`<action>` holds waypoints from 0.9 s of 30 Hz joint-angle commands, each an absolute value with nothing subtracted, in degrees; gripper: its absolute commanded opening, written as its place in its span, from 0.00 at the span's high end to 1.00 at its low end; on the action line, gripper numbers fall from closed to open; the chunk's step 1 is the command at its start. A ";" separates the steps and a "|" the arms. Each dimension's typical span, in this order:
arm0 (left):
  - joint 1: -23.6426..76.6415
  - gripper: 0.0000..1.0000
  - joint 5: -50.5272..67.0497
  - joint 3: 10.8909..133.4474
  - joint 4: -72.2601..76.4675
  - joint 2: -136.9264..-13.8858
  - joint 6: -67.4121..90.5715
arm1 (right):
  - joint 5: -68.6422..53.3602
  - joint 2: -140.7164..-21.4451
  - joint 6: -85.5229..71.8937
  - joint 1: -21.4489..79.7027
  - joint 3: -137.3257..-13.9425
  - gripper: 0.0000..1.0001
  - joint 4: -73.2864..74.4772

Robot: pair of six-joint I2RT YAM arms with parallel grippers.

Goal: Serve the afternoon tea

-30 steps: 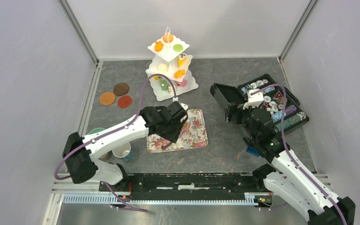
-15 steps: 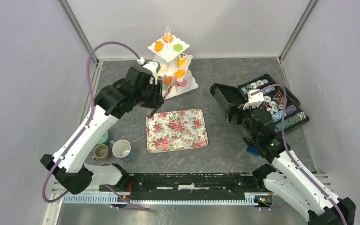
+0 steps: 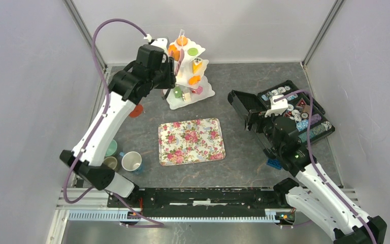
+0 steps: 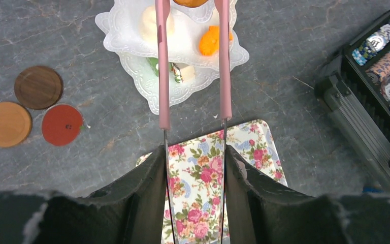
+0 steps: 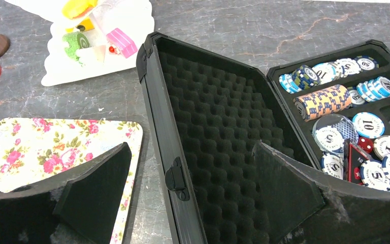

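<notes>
My left gripper (image 4: pixel 194 152) is shut on pink tongs (image 4: pixel 163 76) that reach up to the white tiered stand (image 3: pixel 199 91). The tong tips flank an orange cake (image 4: pixel 190 2) at the frame's top edge; the grip there is cut off. In the top view this gripper (image 3: pixel 170 71) hangs beside the upper tiers, which carry orange (image 3: pixel 172 50) and green (image 3: pixel 192 51) cakes. Three saucers (image 4: pixel 38 87) lie left of the stand. The floral tray (image 3: pixel 191 141) lies bare. White (image 3: pixel 131 161), tan (image 3: pixel 110 163) and teal (image 3: pixel 111 148) cups stand near left. My right gripper (image 5: pixel 190 147) is open over the case lid.
An open black case (image 3: pixel 294 112) of poker chips sits at the right, its foam-lined lid (image 5: pixel 218 112) raised toward the tray. A small blue brick (image 3: pixel 273 163) lies beside the right arm. Grey walls close in the table on three sides.
The left arm has swung from over the floral tray back to the tiered stand and risen to its upper tiers, tongs still held. The right arm has stayed put.
</notes>
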State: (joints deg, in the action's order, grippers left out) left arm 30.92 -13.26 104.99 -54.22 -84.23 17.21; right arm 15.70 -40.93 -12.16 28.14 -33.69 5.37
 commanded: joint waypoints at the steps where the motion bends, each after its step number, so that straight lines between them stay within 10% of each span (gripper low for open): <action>1: 30.45 0.98 -14.70 109.29 -49.32 -87.38 14.55 | 16.77 -39.89 -12.35 28.39 -36.21 0.02 5.36; 27: 29.88 0.48 -15.18 117.68 -52.99 -95.38 13.88 | 15.53 -38.58 -13.48 28.39 -35.59 0.02 5.80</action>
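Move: Ahead of the left hand, which already holds the pink tongs with an orange slice in their tips, is the free front part of the stand's top tier: some 16 cm forward, 4 cm right and 6 cm lower. At that same height, an orange piece lies about 18 cm ahead and 1 cm right of the hand, the green slice 18 cm ahead and 7 cm right. From the right hand, the free spot is roughly 22 cm ahead, 26 cm left and 6 cm higher. Reaching forward about 5 cm and some 2 cm to the right, the left hand carries the orange slice in the tongs to the free front part of the top tier, dipping, rising a little, then settling to end about 1.5 cm lower. The wrist hardly turns; the fingers keep hold of the tongs, their squeeze only starting to ease at the very end. ##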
